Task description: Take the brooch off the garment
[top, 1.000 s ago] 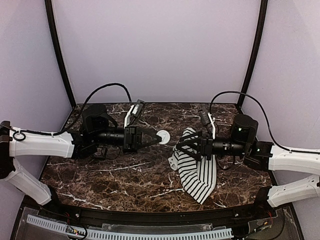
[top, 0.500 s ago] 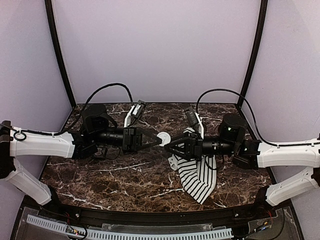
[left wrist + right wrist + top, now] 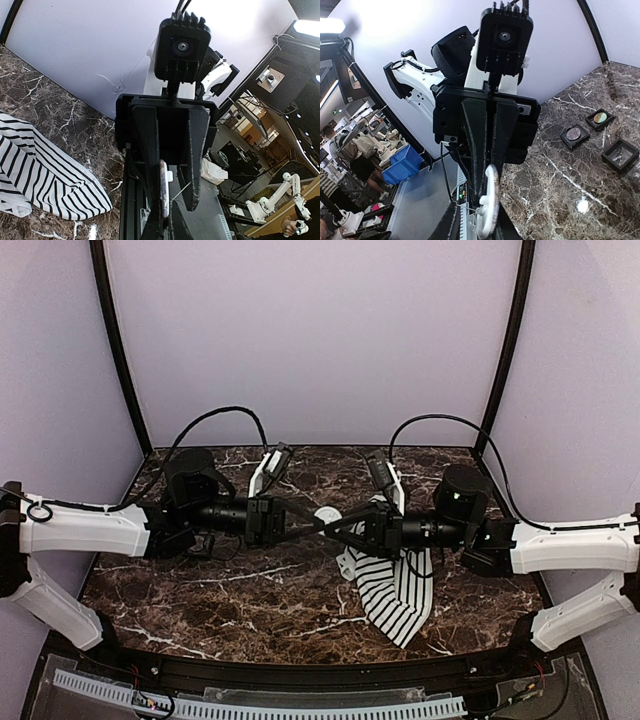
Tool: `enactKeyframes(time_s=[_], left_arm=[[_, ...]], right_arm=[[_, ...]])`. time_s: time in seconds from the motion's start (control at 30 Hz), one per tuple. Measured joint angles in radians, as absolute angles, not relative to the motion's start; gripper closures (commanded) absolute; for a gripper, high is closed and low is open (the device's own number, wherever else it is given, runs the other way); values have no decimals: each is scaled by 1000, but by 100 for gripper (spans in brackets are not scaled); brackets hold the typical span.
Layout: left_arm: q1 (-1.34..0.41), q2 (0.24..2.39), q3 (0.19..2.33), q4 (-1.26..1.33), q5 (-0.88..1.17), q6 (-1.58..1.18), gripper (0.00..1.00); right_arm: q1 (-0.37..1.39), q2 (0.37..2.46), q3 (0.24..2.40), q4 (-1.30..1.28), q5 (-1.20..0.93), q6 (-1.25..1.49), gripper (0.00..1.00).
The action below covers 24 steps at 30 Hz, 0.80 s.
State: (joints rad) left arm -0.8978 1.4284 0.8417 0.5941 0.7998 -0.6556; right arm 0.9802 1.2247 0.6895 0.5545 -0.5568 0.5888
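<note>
The brooch (image 3: 325, 514), a white round disc with a pin on its back, hangs in mid-air over the table's middle, clear of the garment. My left gripper (image 3: 316, 524) is shut on it; in the left wrist view the brooch (image 3: 164, 190) shows edge-on just past that gripper (image 3: 167, 222). My right gripper (image 3: 333, 526) faces it head-on with its jaws on either side of the brooch (image 3: 489, 202); one finger lies against the disc and a gap with the pin shows on the other side. The striped garment (image 3: 392, 585) lies crumpled on the marble under the right arm.
Three small black boxes (image 3: 574, 135) (image 3: 599, 119) (image 3: 620, 155) sit on the marble table (image 3: 240, 590) on the left arm's side. Black frame posts (image 3: 118, 350) (image 3: 510, 340) rise at the back corners. A cable tray (image 3: 260, 705) runs along the near edge.
My right arm has reached left from over the garment to the brooch, and its jaws have narrowed around it. The left gripper has stayed shut on the brooch.
</note>
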Motion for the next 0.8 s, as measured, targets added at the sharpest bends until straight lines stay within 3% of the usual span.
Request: enactKeyframes(time_s=[0.13, 0.3, 0.8], left_arm=[[-901, 1428, 842, 590, 805, -650, 99], [-900, 1426, 842, 582, 807, -632, 99], [-903, 1415, 843, 507, 748, -558, 99]], right_arm=[[980, 1231, 690, 553, -550, 593, 93], [979, 1232, 690, 552, -542, 610, 100], [980, 1240, 690, 519, -475, 677, 100]])
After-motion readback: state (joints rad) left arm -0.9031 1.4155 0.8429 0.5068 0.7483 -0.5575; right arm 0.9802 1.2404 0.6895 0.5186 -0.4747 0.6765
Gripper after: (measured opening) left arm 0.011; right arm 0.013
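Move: The brooch, still pinched at its edge by the left fingers, has its middle about 2 cm ahead, 1 cm right and 1 cm above the left hand. It already stands between the right hand's half-closed fingers, its middle some 2 cm ahead, 1 cm left and 1 cm above that hand. Far below the right hand by about 24 cm lie the garment, 13 cm right and 3 cm ahead, and the empty box, 15 cm left and 12 cm ahead. Keep the left fingers shut on the brooch and close the right fingers fully across it from the opposite side, nipping the thin pin on its white back against the disc. Once shut, hold the squeeze and ease the right hand about 1.5 cm forward and nearly as far down while its wrist tips slightly; let the left sink about 1 cm with it. ##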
